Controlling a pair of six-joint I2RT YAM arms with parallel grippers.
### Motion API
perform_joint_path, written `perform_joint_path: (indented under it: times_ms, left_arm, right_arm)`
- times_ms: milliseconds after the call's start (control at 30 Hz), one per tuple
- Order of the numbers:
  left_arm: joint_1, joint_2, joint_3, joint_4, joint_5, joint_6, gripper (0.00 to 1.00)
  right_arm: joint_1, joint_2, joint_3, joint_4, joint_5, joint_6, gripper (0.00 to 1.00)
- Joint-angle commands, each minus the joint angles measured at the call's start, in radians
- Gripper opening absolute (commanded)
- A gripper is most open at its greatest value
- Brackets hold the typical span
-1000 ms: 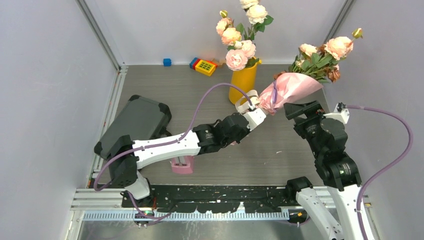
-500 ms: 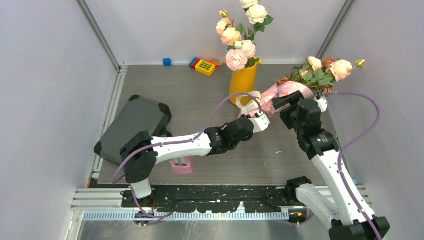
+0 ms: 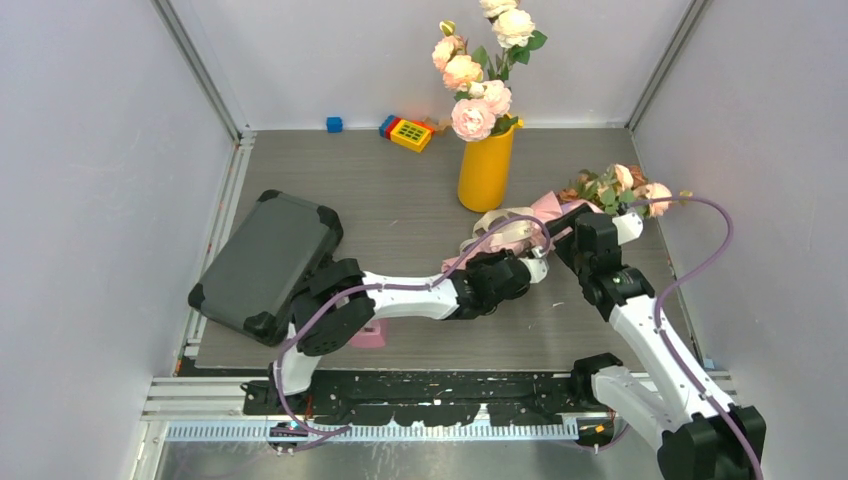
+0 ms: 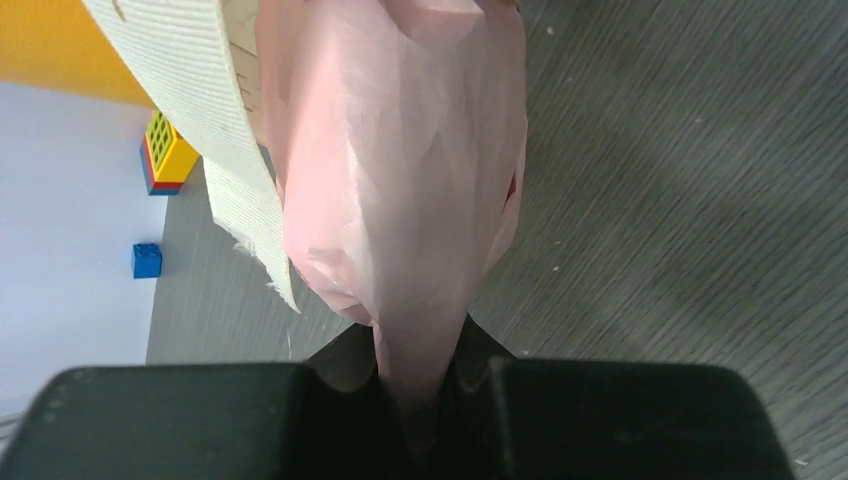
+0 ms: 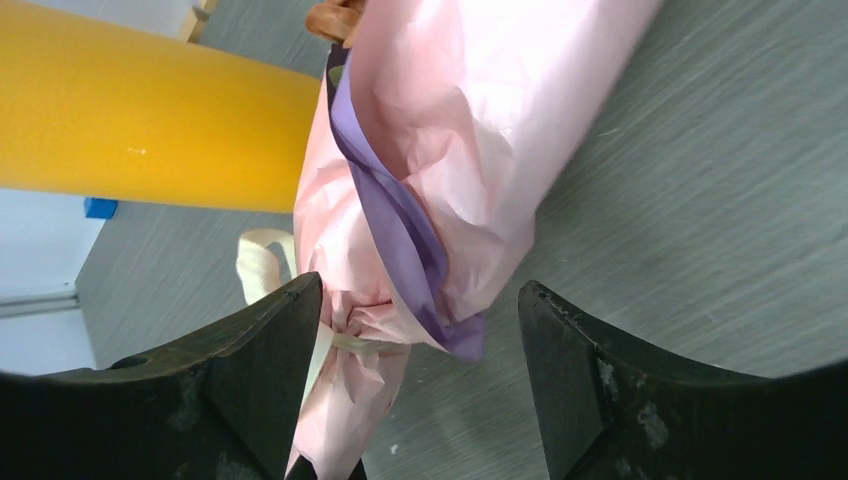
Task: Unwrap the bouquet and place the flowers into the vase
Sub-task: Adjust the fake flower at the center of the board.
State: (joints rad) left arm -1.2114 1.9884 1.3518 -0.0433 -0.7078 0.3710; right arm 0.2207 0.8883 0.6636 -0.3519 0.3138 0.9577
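The bouquet (image 3: 548,212) lies low over the table, right of the vase (image 3: 485,172), its small flowers (image 3: 622,186) pointing at the right wall. My left gripper (image 3: 540,262) is shut on the narrow pink paper tail (image 4: 420,350). The beige ribbon (image 4: 215,130) hangs loose beside it. My right gripper (image 5: 420,330) is open, its fingers (image 5: 585,370) straddling the tied neck of the pink and purple wrap (image 5: 470,150); the left finger is close against the paper. The yellow vase (image 5: 150,120) stands just behind and holds larger pale roses (image 3: 475,75).
A dark grey case (image 3: 265,260) lies at the left. A yellow and red toy block (image 3: 410,132) and a small blue brick (image 3: 334,124) sit by the back wall. A pink object (image 3: 365,335) lies under my left arm. Grey walls close in on both sides.
The bouquet has come down from a raised tilt to lie low near the table. Both arms have moved down. My right gripper has moved onto the wrap's neck, and its jaws have narrowed slightly.
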Motion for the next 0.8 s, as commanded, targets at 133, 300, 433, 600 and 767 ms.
perform_joint_path:
  times_ms: [133, 300, 433, 600, 767]
  left_arm:
    - [-0.043, 0.053, 0.16, -0.061, -0.008, -0.159, 0.0]
    - [-0.071, 0.104, 0.167, -0.16, 0.019, -0.264, 0.06]
    - [-0.077, 0.106, 0.17, -0.2, 0.075, -0.345, 0.21]
    - [-0.086, 0.072, 0.144, -0.216, 0.165, -0.442, 0.41]
    - [-0.091, -0.013, 0.086, -0.22, 0.271, -0.538, 0.65]
  right_arm:
    - [0.0, -0.193, -0.02, -0.125, 0.216, 0.011, 0.78]
    - [0.0, -0.26, -0.006, -0.18, 0.237, 0.01, 0.8]
    - [0.001, -0.268, 0.012, -0.213, 0.224, 0.017, 0.8]
    - [0.001, -0.279, 0.047, -0.276, 0.217, 0.021, 0.8]
    - [0.001, -0.314, 0.078, -0.338, 0.214, 0.019, 0.8]
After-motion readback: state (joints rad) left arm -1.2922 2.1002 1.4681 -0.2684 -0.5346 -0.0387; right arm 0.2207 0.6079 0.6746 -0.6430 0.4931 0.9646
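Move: My left hand still pinches the wrapped bouquet's tail. The bare board spot where I lay it is about 7 cm back, 4 cm right and some 8 cm below. The yellow vase stands roughly 10 cm ahead and 4 cm left of that hand. From my open right hand, the bouquet's middle is some 4 cm ahead, 2 cm right and 9 cm below; the vase is about 7 cm ahead and 14 cm left. Keeping my pinch on the wrapped tail, I first ease my left hand right, then draw it back and down towards the board, about 10 cm in all. The wrist tips some 20° further down, and midway I open the fingers around the paper. My right hand, staying wide open, backs off some 6 cm and to the right, away from the vase, turning slightly clockwise. ##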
